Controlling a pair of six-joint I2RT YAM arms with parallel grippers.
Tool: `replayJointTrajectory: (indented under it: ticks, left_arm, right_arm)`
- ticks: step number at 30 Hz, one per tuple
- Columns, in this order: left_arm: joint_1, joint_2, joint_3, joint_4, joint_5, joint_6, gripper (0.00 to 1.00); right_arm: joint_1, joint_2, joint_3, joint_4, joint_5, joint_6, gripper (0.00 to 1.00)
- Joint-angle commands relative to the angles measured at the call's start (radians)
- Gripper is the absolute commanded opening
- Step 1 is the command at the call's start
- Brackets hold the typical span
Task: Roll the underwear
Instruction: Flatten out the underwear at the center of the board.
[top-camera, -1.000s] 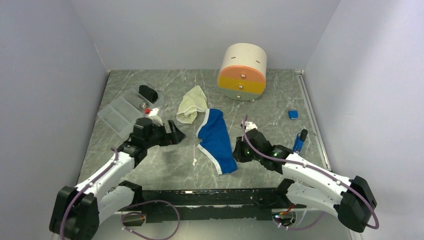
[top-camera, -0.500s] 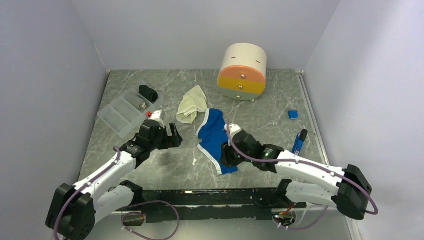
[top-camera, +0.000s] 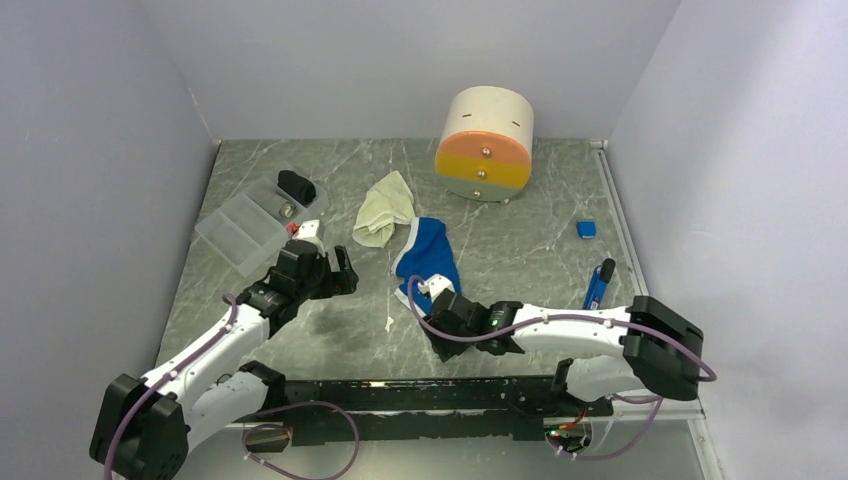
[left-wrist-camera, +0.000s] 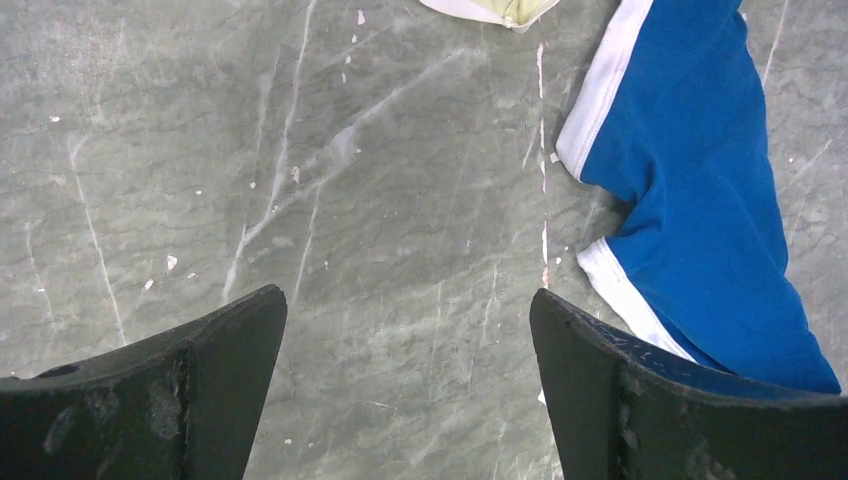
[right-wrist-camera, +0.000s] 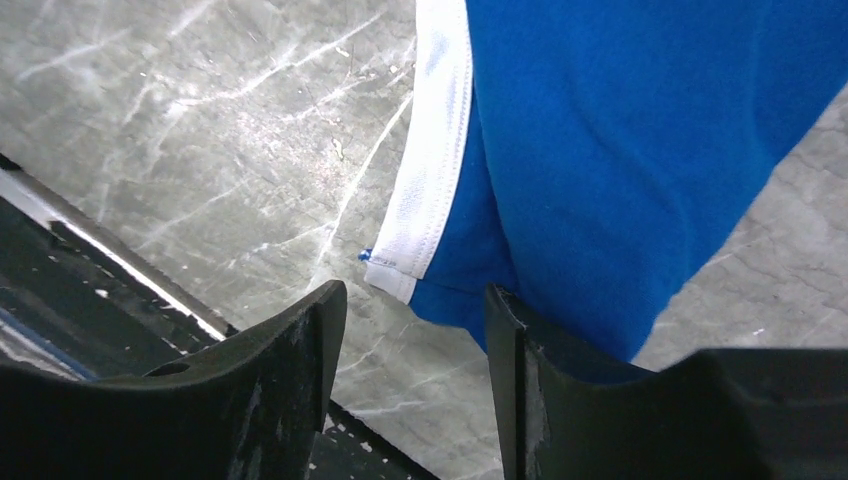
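Observation:
The royal blue underwear (top-camera: 428, 255) with white trim lies flat mid-table, and the cream underwear (top-camera: 383, 210) is crumpled just beyond it. My right gripper (top-camera: 440, 335) reaches leftward over the blue garment's near end and hides it in the top view. In the right wrist view the right gripper (right-wrist-camera: 412, 292) is open, with the blue underwear (right-wrist-camera: 620, 150) and its trimmed corner just ahead of the fingertips. My left gripper (top-camera: 340, 272) is wide open left of the blue cloth. In the left wrist view the left gripper (left-wrist-camera: 408, 300) hangs over bare table beside the blue underwear (left-wrist-camera: 700, 200).
A cream drawer unit (top-camera: 485, 143) with orange and yellow fronts stands at the back. A clear compartment tray (top-camera: 245, 225) at back left holds a black rolled bundle (top-camera: 296, 185). A small blue block (top-camera: 586, 229) and a blue pen (top-camera: 599, 283) lie right. A black rail (top-camera: 400, 395) lines the near edge.
My right arm swung left across the blue underwear's near end and its jaws went from shut to open. The left gripper drew back a little to the left.

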Motion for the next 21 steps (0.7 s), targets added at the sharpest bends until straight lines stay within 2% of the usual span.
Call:
replayJointTrajectory:
  ticks: [1,3,5,8,10,11,12,14,17,19,21]
  left_arm:
    - [-0.002,-0.009,0.027,0.006,-0.018,0.014,0.97]
    - [-0.002,-0.010,0.027,0.004,-0.021,0.017,0.96]
    - [-0.001,-0.006,0.027,0.005,-0.026,0.022,0.97]
    - [-0.002,0.012,0.023,0.034,-0.009,0.038,0.96]
    - [-0.003,0.037,0.024,0.061,0.011,0.045,0.96]
    - [-0.002,0.050,0.024,0.083,0.027,0.052,0.97]
    - [-0.003,0.064,0.023,0.108,0.055,0.058,0.97]
    - [-0.003,0.094,0.023,0.161,0.118,0.065,0.97]
    - [-0.004,0.144,0.032,0.238,0.180,0.062,0.96]
    - [-0.006,0.173,0.041,0.280,0.197,0.056,0.97]
    - [-0.010,0.198,0.055,0.309,0.212,0.060,0.97]
  right_arm:
    - [0.014,0.042,0.030,0.064,0.053,-0.015,0.57]
    - [0.017,0.067,0.031,0.062,0.090,-0.011,0.57]
    - [0.017,0.099,0.040,0.046,0.132,-0.008,0.50]
    - [0.017,0.131,0.064,0.014,0.188,0.003,0.27]
    - [0.017,0.118,0.090,-0.016,0.211,0.012,0.06]
    - [0.015,0.096,0.102,-0.028,0.211,0.012,0.00]
    - [0.011,0.059,0.115,-0.026,0.185,0.001,0.00]
    - [-0.035,-0.032,0.126,0.009,0.057,-0.024,0.00]
    - [-0.264,-0.179,0.092,0.101,-0.257,-0.005,0.00]
    - [-0.435,-0.209,0.062,0.156,-0.505,0.005,0.00]
    - [-0.559,-0.187,0.053,0.172,-0.632,0.022,0.00]
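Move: The near corner of the underwear, where its white waistband ends, lies about 2 cm ahead of the right fingertips and some 2 cm below them; the underwear's middle is about 12 cm ahead and 1 cm left. The yellow cloth lies some 26 cm ahead of that hand and 9 cm left. From the open left hand that corner lies about 17 cm to the right, 10 cm back and 8 cm lower. The right hand sinks about 1.5 cm and eases 2 cm forward as its half-open fingers shut on the near corner of the waistband, then lifts it some 10 cm and carries it about 6 cm forward at growing speed, the hand's left side rolling up by some 25 degrees. Late on, the left hand, fingers still wide open, slides about 3 cm right towards the underwear and dips a little. ##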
